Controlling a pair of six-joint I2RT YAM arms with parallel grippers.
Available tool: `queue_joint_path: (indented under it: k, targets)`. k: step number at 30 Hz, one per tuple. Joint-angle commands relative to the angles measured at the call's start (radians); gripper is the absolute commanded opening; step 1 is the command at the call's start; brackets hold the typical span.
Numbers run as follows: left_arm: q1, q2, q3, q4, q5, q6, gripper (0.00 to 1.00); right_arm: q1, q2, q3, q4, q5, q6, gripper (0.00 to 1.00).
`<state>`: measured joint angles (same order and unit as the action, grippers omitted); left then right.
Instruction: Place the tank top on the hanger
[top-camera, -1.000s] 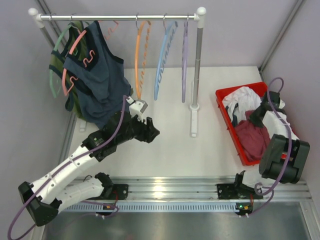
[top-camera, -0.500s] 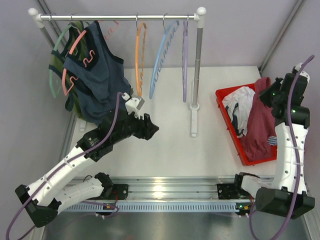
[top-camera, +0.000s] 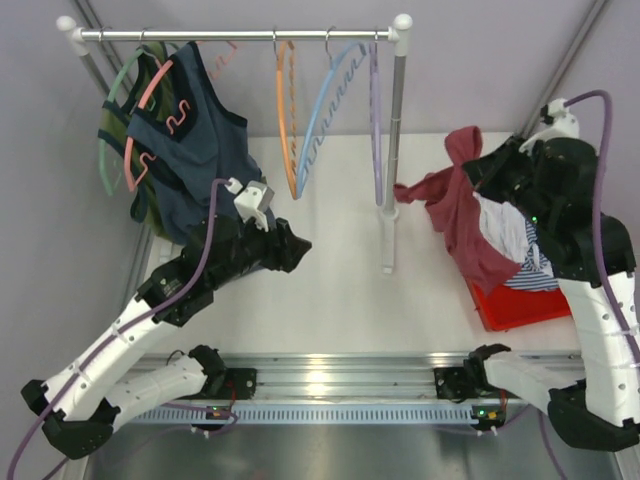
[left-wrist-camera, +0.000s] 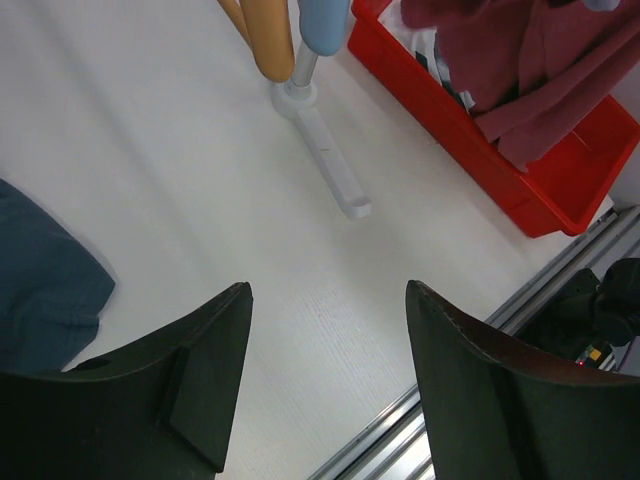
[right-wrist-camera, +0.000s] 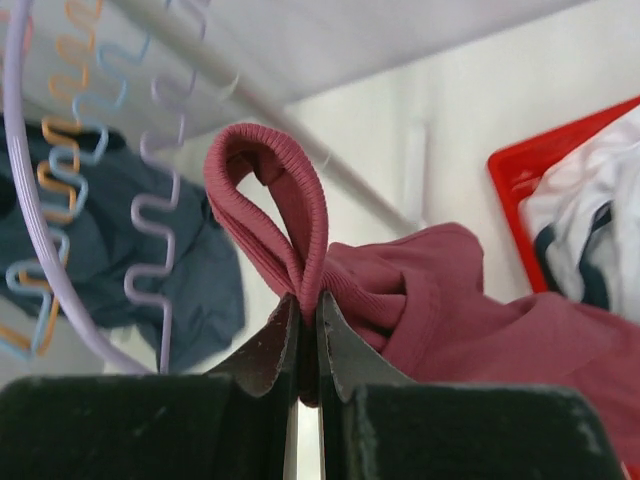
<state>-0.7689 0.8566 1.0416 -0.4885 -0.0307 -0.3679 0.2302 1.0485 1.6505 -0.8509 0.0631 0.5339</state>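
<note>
The maroon tank top (top-camera: 462, 215) hangs in the air over the left end of the red bin, to the right of the rack's post. My right gripper (top-camera: 480, 158) is shut on it. Close up, the two jaws (right-wrist-camera: 308, 300) pinch a ribbed strap loop (right-wrist-camera: 272, 185) that stands up above them, and the rest of the top (right-wrist-camera: 470, 300) bunches to the right. The orange hanger (top-camera: 288, 120) hangs from the rail, empty, its wavy bar (right-wrist-camera: 47, 178) blurred at far left. My left gripper (top-camera: 290, 246) is open below it, with only tabletop between its fingers (left-wrist-camera: 327, 290).
A light blue hanger (top-camera: 325, 100) and a lilac hanger (top-camera: 376, 120) hang right of the orange one. A dark blue top (top-camera: 195, 160) on a pink hanger fills the rail's left end. The rack post (top-camera: 396, 130) and foot (top-camera: 387, 245) stand mid-table. The red bin (top-camera: 510, 305) holds white and striped garments.
My right arm has lifted the tank top out of the red bin and carried it up and left toward the rack. My left gripper has risen slightly toward the orange hanger.
</note>
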Motion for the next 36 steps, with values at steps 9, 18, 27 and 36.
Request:
queue_joint_path:
  k: [9,18,27,36]
  targets:
    - [-0.003,-0.073,-0.052,0.013,-0.071,-0.111,0.69,0.685,-0.127,-0.567,0.282,0.317,0.224,0.00]
    - [-0.003,-0.140,-0.349,0.131,-0.025,-0.285,0.72,1.090,0.010,-0.912,0.586,0.354,0.314,0.00]
    - [-0.004,0.059,-0.614,0.572,0.219,-0.373,0.72,1.212,-0.247,-1.187,0.403,0.428,0.567,0.03]
    - [-0.004,0.502,-0.468,0.778,0.388,-0.252,0.69,1.213,-0.538,-1.213,0.125,0.524,0.655,0.00]
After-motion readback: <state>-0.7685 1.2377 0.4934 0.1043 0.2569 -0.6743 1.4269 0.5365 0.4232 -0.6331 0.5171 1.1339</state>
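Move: The red tank top, already pinched in the right hand, hangs some 12 cm below and 4 cm back of it; bare table near the front edge, its destination, lies about 18 cm back, 11 cm left and 42 cm down. The red bin is roughly 20 cm right, level ahead, 40 cm down; the rack's foot bar about 13 cm left, 8 cm ahead, 42 cm down. From the left hand the tank top is some 32 cm right, 3 cm ahead, at its height. The tank top is swept down and back from over the bin to the front table edge: the closed right hand sinks about 35 cm while going back and left some 20 cm each, turning counter-clockwise and tipping down, then returns 8 cm right and rises slightly. The open left hand rises slightly, drops over 20 cm, tilting down, then shifts right towards the top. ##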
